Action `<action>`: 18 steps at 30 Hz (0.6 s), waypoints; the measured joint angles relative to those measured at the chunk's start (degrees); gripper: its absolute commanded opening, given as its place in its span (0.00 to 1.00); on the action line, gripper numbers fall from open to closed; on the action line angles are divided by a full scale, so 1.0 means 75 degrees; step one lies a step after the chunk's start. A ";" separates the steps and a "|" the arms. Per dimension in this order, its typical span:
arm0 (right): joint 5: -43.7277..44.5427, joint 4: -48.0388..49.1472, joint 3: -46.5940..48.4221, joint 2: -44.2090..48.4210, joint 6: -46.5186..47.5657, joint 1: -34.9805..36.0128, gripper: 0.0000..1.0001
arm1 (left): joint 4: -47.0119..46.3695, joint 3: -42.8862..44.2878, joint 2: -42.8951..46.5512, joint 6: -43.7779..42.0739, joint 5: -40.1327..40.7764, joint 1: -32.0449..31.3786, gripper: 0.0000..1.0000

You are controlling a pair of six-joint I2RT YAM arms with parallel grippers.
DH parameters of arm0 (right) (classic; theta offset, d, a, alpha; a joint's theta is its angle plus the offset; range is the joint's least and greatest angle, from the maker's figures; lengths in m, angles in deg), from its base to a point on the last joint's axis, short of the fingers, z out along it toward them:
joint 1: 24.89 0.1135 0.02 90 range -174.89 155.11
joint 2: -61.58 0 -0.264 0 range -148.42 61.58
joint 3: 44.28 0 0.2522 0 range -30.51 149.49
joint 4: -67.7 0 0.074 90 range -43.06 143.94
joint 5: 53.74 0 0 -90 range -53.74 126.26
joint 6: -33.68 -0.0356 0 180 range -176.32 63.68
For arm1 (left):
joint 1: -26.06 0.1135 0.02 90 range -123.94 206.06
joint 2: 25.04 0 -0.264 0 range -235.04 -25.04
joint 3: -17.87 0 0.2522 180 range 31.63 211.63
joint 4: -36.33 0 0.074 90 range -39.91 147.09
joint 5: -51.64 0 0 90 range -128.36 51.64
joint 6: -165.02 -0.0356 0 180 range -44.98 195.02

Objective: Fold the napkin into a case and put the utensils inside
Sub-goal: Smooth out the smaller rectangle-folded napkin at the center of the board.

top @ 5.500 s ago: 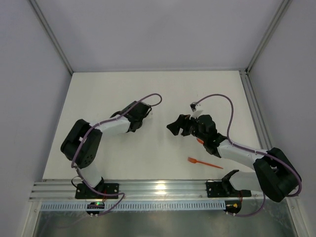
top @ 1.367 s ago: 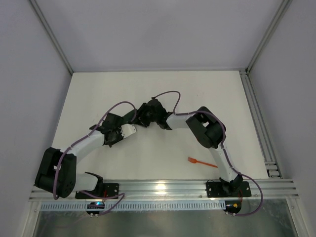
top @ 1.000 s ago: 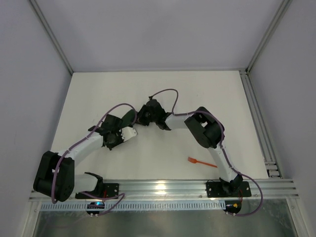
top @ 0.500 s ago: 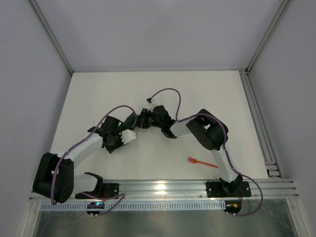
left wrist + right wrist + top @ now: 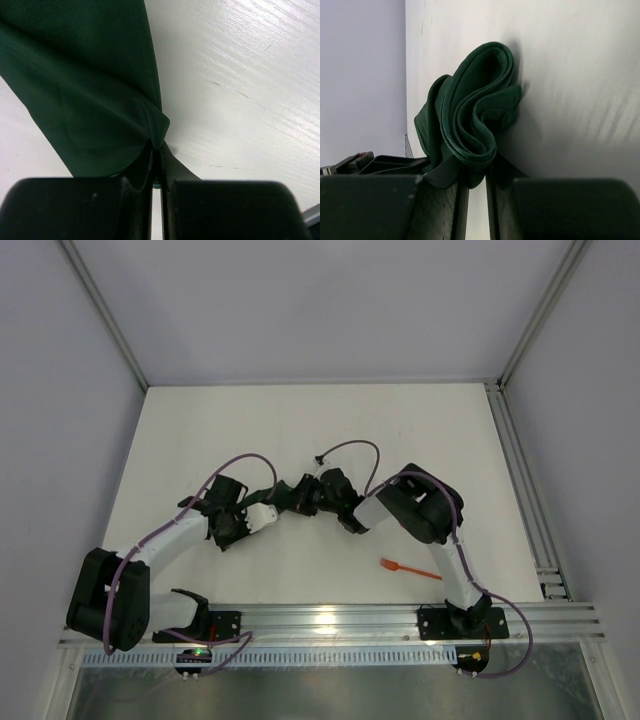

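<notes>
The dark green napkin (image 5: 271,491) is bunched between the two grippers at mid-table. My left gripper (image 5: 156,159) is shut on a fold of the napkin (image 5: 95,95), which hangs as a wide sheet above the fingers. My right gripper (image 5: 475,176) is shut on a rolled, layered bunch of the napkin (image 5: 475,115). In the top view the left gripper (image 5: 262,508) and the right gripper (image 5: 298,498) are close together. One orange fork (image 5: 410,569) lies on the table near the front right, away from both grippers. The other utensil is out of view.
The white table (image 5: 200,430) is bounded by metal frame rails at the right (image 5: 520,480) and front (image 5: 330,620). The right arm's elbow (image 5: 425,508) stands just behind the fork. Purple cables loop over both arms.
Over the last second and a half the right gripper has drawn the napkin nearer and to the right, toward the left gripper. The left gripper barely moved. The fork has not moved.
</notes>
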 measured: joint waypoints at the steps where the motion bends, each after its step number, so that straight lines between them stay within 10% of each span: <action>1: 0.0017 -0.0015 -0.0093 0.0073 -0.0067 0.0000 0.22 | 0.0003 0.0000 0.0000 0.0000 -0.0009 0.0000 0.00; 9: 0.0169 -0.0248 -0.1032 0.0968 -0.0411 0.0023 0.47 | 0.0044 0.0000 0.0000 -0.0070 -0.0134 0.0000 0.18; 18: 0.0659 -0.1856 -0.1687 0.2480 0.0198 0.0023 0.48 | 0.0510 0.0108 -0.0009 0.0003 -0.0452 0.0000 0.41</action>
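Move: The folded napkin runs slantwise between my hands, with an end pinched in each. Its middle is about 3 cm back and 7 cm to the left of my right hand, a centimetre lower. From my left hand, its middle is roughly 8 cm ahead, 9 cm to the right and a centimetre down. The orange fork lies well off my right hand, some 33 cm to the right and 17 cm back. I let go of the napkin with both hands. My right fingers open to about half and draw off its end, going some 5 cm to the right and 4 cm back, rising about 2 cm. Slightly later my left fingers open too, and that hand eases only 1 to 2 cm back, staying low around its corner. ##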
